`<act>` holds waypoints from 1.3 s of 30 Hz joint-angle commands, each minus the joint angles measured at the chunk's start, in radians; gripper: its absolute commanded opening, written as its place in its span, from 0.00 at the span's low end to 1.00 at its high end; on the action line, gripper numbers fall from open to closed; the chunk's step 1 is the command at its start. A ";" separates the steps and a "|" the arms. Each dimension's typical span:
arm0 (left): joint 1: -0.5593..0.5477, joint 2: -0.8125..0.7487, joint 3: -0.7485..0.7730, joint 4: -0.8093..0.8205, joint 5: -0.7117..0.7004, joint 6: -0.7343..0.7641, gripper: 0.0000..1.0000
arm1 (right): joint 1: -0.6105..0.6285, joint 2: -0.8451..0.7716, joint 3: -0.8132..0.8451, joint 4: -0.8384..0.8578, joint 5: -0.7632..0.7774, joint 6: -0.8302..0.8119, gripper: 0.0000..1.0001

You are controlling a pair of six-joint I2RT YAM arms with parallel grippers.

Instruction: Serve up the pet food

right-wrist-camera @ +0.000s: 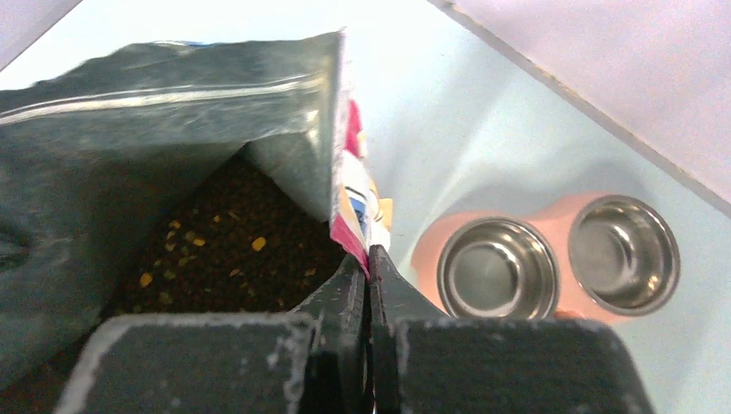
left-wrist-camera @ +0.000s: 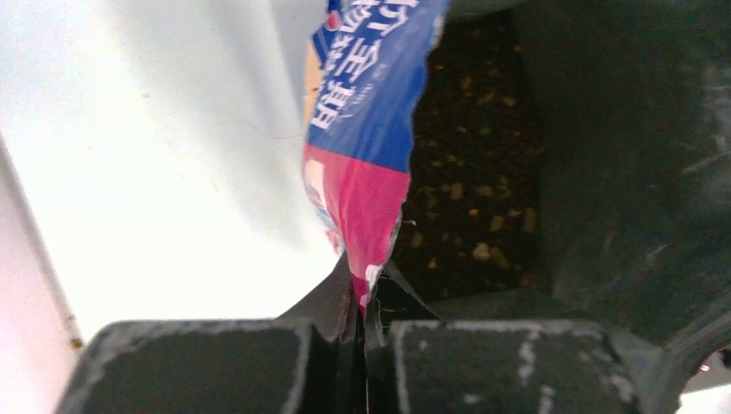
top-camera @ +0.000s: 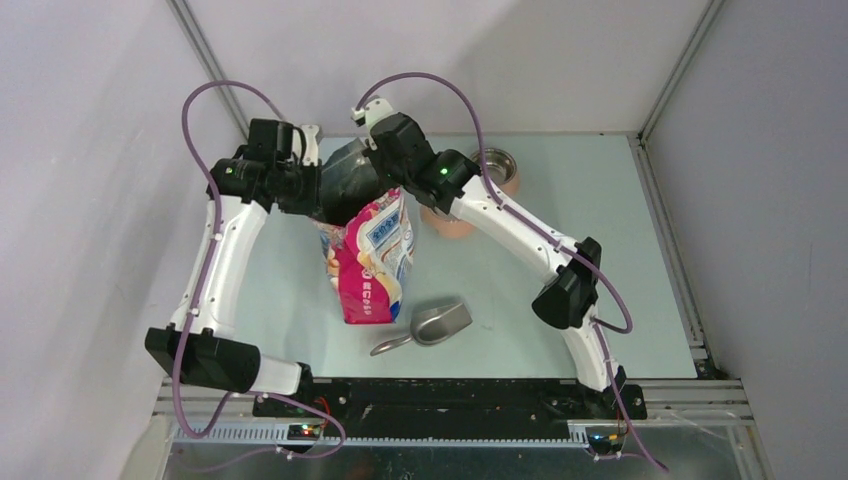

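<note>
The pink-white-blue printed bag (top-camera: 370,258) stands in the middle of the table with its mouth held wide. My left gripper (left-wrist-camera: 366,293) is shut on the bag's left rim (left-wrist-camera: 362,129). My right gripper (right-wrist-camera: 369,263) is shut on the bag's right rim (right-wrist-camera: 349,216). The pet food (right-wrist-camera: 224,250), dark-brown kibble with some lighter bits, lies inside the bag; it also shows in the left wrist view (left-wrist-camera: 470,172). The grey metal scoop (top-camera: 432,324) lies on the table in front of the bag, apart from both grippers.
A pink feeder (top-camera: 455,222) with two steel bowls (right-wrist-camera: 497,269) (right-wrist-camera: 623,253) stands right of the bag, behind the right arm. Metal frame rails (top-camera: 672,240) edge the table at the right and back.
</note>
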State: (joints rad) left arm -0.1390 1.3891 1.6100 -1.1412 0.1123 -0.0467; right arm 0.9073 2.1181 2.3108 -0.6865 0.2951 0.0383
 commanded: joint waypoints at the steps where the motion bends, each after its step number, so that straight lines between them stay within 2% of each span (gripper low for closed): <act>1: 0.011 -0.030 0.111 0.020 -0.193 0.093 0.00 | -0.041 -0.021 0.113 0.091 0.219 0.053 0.00; 3: 0.014 -0.021 0.170 0.039 -0.246 0.119 0.00 | -0.036 -0.035 0.105 0.092 0.243 0.057 0.00; 7: 0.014 0.017 0.299 0.064 -0.260 0.166 0.00 | -0.013 -0.035 0.105 0.085 0.221 0.070 0.00; 12: 0.014 0.161 0.549 -0.033 -0.247 0.213 0.00 | -0.016 0.027 0.190 0.087 0.228 0.113 0.00; 14: 0.015 0.185 0.552 -0.061 -0.205 0.217 0.00 | -0.027 0.049 0.210 0.091 0.217 0.116 0.00; 18: 0.013 0.157 0.433 -0.056 -0.127 0.197 0.02 | -0.051 0.044 0.185 0.064 0.081 0.139 0.13; 20: 0.014 0.136 0.381 -0.045 -0.081 0.197 0.17 | -0.061 0.032 0.176 0.044 -0.008 0.159 0.20; 21: 0.014 0.123 0.371 -0.041 -0.074 0.197 0.28 | -0.067 0.026 0.175 0.037 -0.083 0.170 0.25; 23: 0.013 0.106 0.368 -0.037 -0.069 0.197 0.41 | -0.082 -0.001 0.174 0.018 -0.190 0.183 0.32; 28: 0.014 -0.007 0.443 -0.003 -0.103 0.238 0.58 | -0.135 -0.193 0.074 0.007 -0.401 0.182 0.46; 31: 0.015 -0.137 0.382 0.074 -0.058 0.278 0.68 | -0.196 -0.319 -0.048 0.010 -0.568 0.116 0.59; 32: 0.013 -0.231 0.299 0.140 -0.043 0.283 0.71 | -0.211 -0.384 -0.127 0.012 -0.607 0.093 0.62; 33: 0.013 -0.280 0.243 0.177 -0.008 0.291 0.76 | -0.244 -0.418 -0.167 0.011 -0.685 0.050 0.72; 34: 0.013 -0.392 0.124 0.257 0.013 0.295 0.82 | -0.259 -0.485 -0.252 0.007 -0.719 0.026 0.77; 36: 0.012 -0.564 -0.072 0.367 0.101 0.311 0.90 | -0.307 -0.581 -0.393 -0.005 -0.804 -0.059 0.93; 37: 0.013 -0.614 -0.128 0.419 0.174 0.323 0.92 | -0.334 -0.615 -0.441 -0.010 -0.839 -0.130 0.98; 39: 0.012 -0.759 -0.274 0.469 0.253 0.306 0.98 | -0.351 -0.733 -0.664 -0.031 -0.815 -0.242 0.99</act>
State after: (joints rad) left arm -0.1284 0.8207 1.5475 -0.8616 0.1574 0.2329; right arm 0.5827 1.5181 1.9224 -0.6724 -0.3782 0.0364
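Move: At opposite sides of the open bag of pet food, both hands already pinch its rim: the bag's middle lies about 9 cm to the left hand's right, level fore-and-aft and 13 cm below; from the right hand it is 8 cm left, 6 cm back and 15 cm below. The near bowl stands some 11 cm right, 3 cm ahead and 26 cm below the right hand, the far bowl 20 cm right and 11 cm ahead. The scoop lies 22 cm right, 19 cm back and 25 cm below the left hand. Keeping its pinch, the left hand draws the rim up and forward about 5 cm each and a little left, while the right hand, still gripping, eases some 3 cm forward. Both then open wide and let go: the left backs off and rises, fingers tilting up nearly 45 degrees; the right pulls away right, up and back, rolling its left side up. ##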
